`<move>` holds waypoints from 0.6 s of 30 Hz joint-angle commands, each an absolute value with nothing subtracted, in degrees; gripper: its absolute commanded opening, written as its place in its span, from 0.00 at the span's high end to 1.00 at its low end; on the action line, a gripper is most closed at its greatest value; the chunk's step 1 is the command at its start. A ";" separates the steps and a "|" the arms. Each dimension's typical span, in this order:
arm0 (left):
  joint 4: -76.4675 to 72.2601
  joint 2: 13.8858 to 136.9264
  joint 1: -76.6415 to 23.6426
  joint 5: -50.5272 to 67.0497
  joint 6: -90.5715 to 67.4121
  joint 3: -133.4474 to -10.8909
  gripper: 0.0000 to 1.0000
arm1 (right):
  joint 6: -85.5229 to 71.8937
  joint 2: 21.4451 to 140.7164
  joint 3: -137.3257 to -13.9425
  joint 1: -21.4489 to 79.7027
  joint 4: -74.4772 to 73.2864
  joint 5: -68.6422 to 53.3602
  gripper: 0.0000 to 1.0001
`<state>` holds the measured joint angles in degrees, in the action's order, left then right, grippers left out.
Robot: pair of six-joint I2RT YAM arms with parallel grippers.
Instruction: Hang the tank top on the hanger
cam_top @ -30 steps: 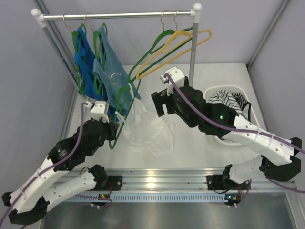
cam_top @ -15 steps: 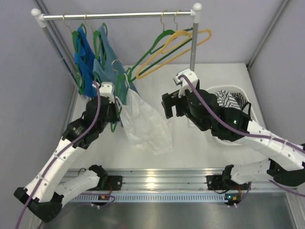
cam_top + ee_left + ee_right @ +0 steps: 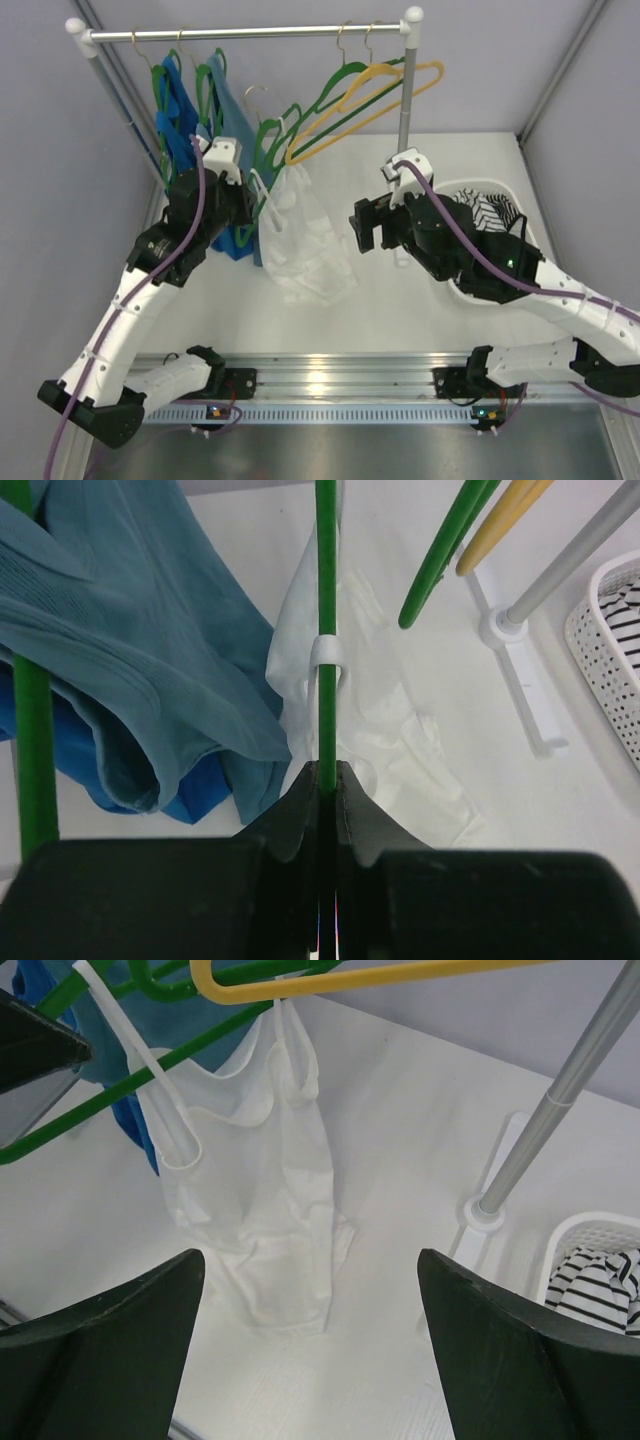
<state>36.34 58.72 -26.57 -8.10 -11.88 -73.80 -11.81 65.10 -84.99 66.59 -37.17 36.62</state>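
Observation:
My left gripper (image 3: 248, 196) is shut on the bar of a thin green hanger (image 3: 268, 135) and holds it up off the table, below the rail. In the left wrist view the jaws (image 3: 327, 772) pinch the green bar (image 3: 326, 600). The white tank top (image 3: 300, 240) hangs from this hanger, one strap looped round the bar (image 3: 328, 652), and its hem rests on the table. My right gripper (image 3: 365, 226) is open and empty to the right of the top. Its wrist view shows the top (image 3: 250, 1220) ahead, between the wide-open fingers (image 3: 100, 1360).
A clothes rail (image 3: 250, 33) carries blue tank tops (image 3: 185, 120) on green hangers, plus an empty green and a yellow hanger (image 3: 390, 80). The rack post (image 3: 403, 110) stands behind my right gripper. A white basket (image 3: 480, 184) with a striped garment (image 3: 487, 210) sits at right.
My left arm has lifted the hanger and the white top up toward the rail. My right gripper has drawn back to the right, still open.

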 commanded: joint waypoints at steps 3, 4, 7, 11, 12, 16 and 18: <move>31.64 59.24 -25.93 -8.35 -10.46 -79.98 1.00 | -12.48 62.76 -84.38 66.09 -36.56 37.88 0.13; 31.90 59.24 -25.93 -8.52 -10.20 -80.94 1.00 | -12.39 62.67 -84.29 66.18 -36.56 37.97 0.13; 32.52 59.94 -25.93 -9.23 -9.41 -83.48 1.00 | -12.57 62.32 -83.85 66.18 -36.56 37.88 0.13; 33.75 60.99 -25.93 -10.02 -8.62 -87.09 1.00 | -12.57 62.23 -83.67 66.09 -36.47 37.79 0.13; 34.36 61.17 -25.93 -10.28 -8.53 -87.88 1.00 | -12.57 62.14 -83.50 66.18 -36.39 37.79 0.13; 36.47 63.36 -25.93 -12.65 -8.18 -92.89 1.00 | -12.48 61.96 -83.23 66.09 -36.12 37.71 0.13; 36.74 64.68 -25.93 -13.01 -8.00 -94.30 1.00 | -12.57 61.88 -83.23 66.09 -36.12 37.53 0.13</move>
<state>38.22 63.53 -26.24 -10.79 -9.37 -90.24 -12.19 63.16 -82.89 66.59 -37.47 36.62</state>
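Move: The left hand already holds one end of the green hanger with the white tank top on it. The free stretch of rail it is bound for lies some 18 cm ahead of this hand, 2 cm left and 25 cm up. The teal shirt hangs about 14 cm ahead and 4 cm left; the empty green hanger is roughly 15 cm ahead, 16 cm right and 8 cm up. From the right hand, that rail spot is about 26 cm ahead, 25 cm left and 19 cm up. Still pinching the green hanger by its end, the left hand lifts it almost straight up, about 9 cm at a steady pace and just right of the teal shirt, to bring the hook up to the rail. The wrist tips the fingers upward some 10 degrees on the way and the grip stays shut. ##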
